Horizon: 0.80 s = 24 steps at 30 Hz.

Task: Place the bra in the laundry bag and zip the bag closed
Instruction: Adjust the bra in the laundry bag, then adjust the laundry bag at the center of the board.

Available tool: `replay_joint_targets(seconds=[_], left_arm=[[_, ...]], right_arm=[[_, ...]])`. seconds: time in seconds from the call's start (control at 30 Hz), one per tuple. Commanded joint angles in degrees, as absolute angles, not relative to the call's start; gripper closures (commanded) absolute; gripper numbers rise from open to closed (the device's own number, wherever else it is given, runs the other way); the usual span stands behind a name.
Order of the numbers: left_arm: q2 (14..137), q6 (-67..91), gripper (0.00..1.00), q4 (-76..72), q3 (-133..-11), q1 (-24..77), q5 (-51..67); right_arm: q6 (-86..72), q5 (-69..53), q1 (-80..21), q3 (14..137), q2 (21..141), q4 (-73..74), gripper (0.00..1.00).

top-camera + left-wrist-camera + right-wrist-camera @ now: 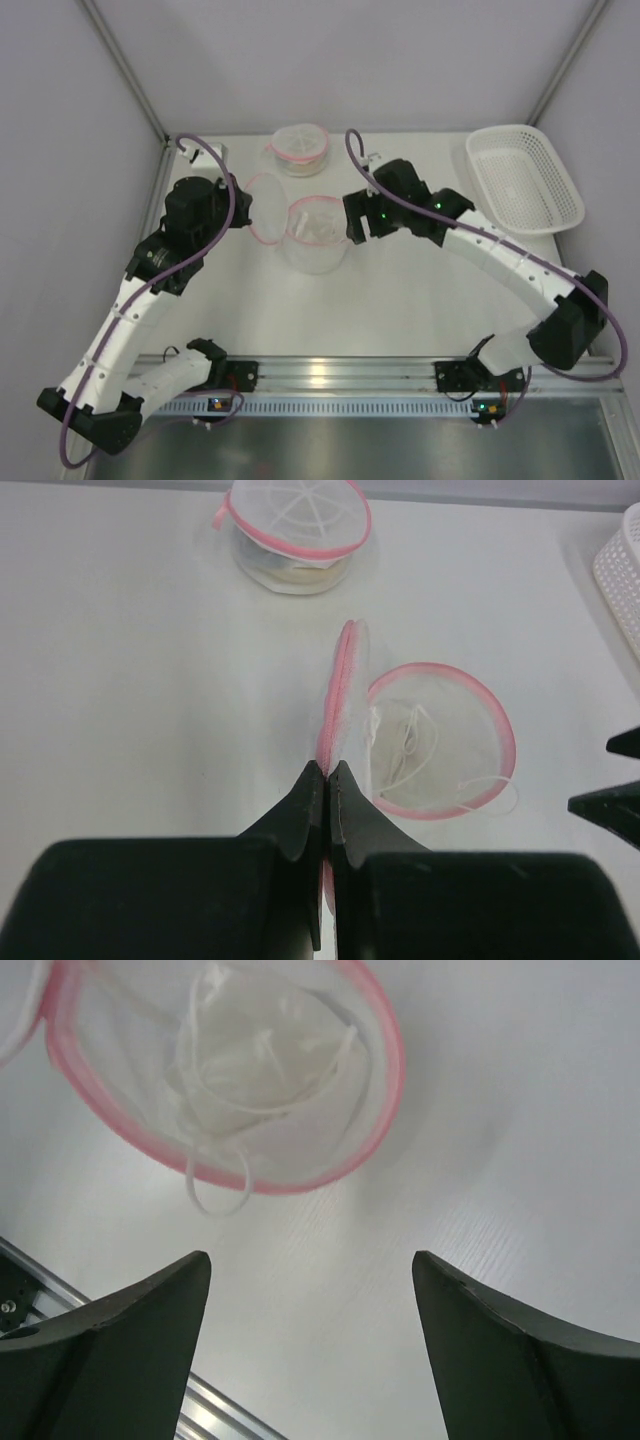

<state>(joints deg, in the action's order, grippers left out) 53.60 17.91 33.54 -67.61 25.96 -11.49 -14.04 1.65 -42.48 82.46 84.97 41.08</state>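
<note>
The laundry bag is a round white mesh pouch with a pink rim, standing open at the table's middle. Its hinged lid stands on edge, and my left gripper is shut on the lid's pink rim. The white bra lies bunched inside the bag, with one strap loop hanging out over the near rim. My right gripper hovers open just beside the bag with nothing between its fingers; in the top view it sits at the bag's right side.
A second pink-rimmed mesh bag, zipped shut with something inside, sits at the back. A white slotted basket stands at the back right. The metal rail runs along the near edge.
</note>
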Motion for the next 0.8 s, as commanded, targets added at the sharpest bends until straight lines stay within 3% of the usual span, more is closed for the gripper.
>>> replay_joint_targets(seconds=[0.0,0.1,0.17,0.27,0.43,0.77], left_arm=[[52.56,18.11,1.00,32.26,-67.94,25.75,-12.13],[52.38,18.19,1.00,32.17,-68.11,25.75,-11.78],[52.12,18.02,1.00,32.26,-68.47,25.75,-11.25],[51.33,18.28,1.00,32.26,-68.64,25.75,-9.58],[50.89,18.02,1.00,32.34,-67.85,25.75,-9.40],[50.89,17.31,1.00,32.34,-67.41,25.75,-10.63]], right_arm=[[-22.40,0.44,-42.19,70.60,75.88,31.23,0.18],[-27.48,0.96,-42.19,62.16,71.04,24.55,0.18],[-30.31,3.41,-42.19,58.03,69.09,21.02,0.28],[-31.64,8.41,-42.10,56.25,67.76,15.83,0.31],[-31.55,12.83,-42.10,59.67,74.08,12.14,0.29],[-30.23,16.88,-42.19,69.34,92.62,13.80,0.42]])
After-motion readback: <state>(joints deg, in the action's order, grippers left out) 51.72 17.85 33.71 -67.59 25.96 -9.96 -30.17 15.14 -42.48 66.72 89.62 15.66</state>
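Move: The right edge of the laundry bag's open rim is what my right hand goes for, about 5 cm ahead of it, 2 cm to its left and 10 cm below. The bra lies in the bag some 6 cm ahead, 7 cm left and 16 cm down; the raised lid is 17 cm left and 2 cm ahead at about hand height. That rim edge lies roughly 11 cm ahead, 21 cm right and 20 cm below my left hand. I first carry my right hand down, back and a little right by about 7 cm, then reverse it and reach roughly 9 cm forward and slightly left, sinking again at the end onto the bag's right rim. The wrist turns some 20 degrees clockwise and the fingers narrow partway, still open, to straddle the rim. My left hand keeps its pinch on the lid, easing about 1 cm up and back. ##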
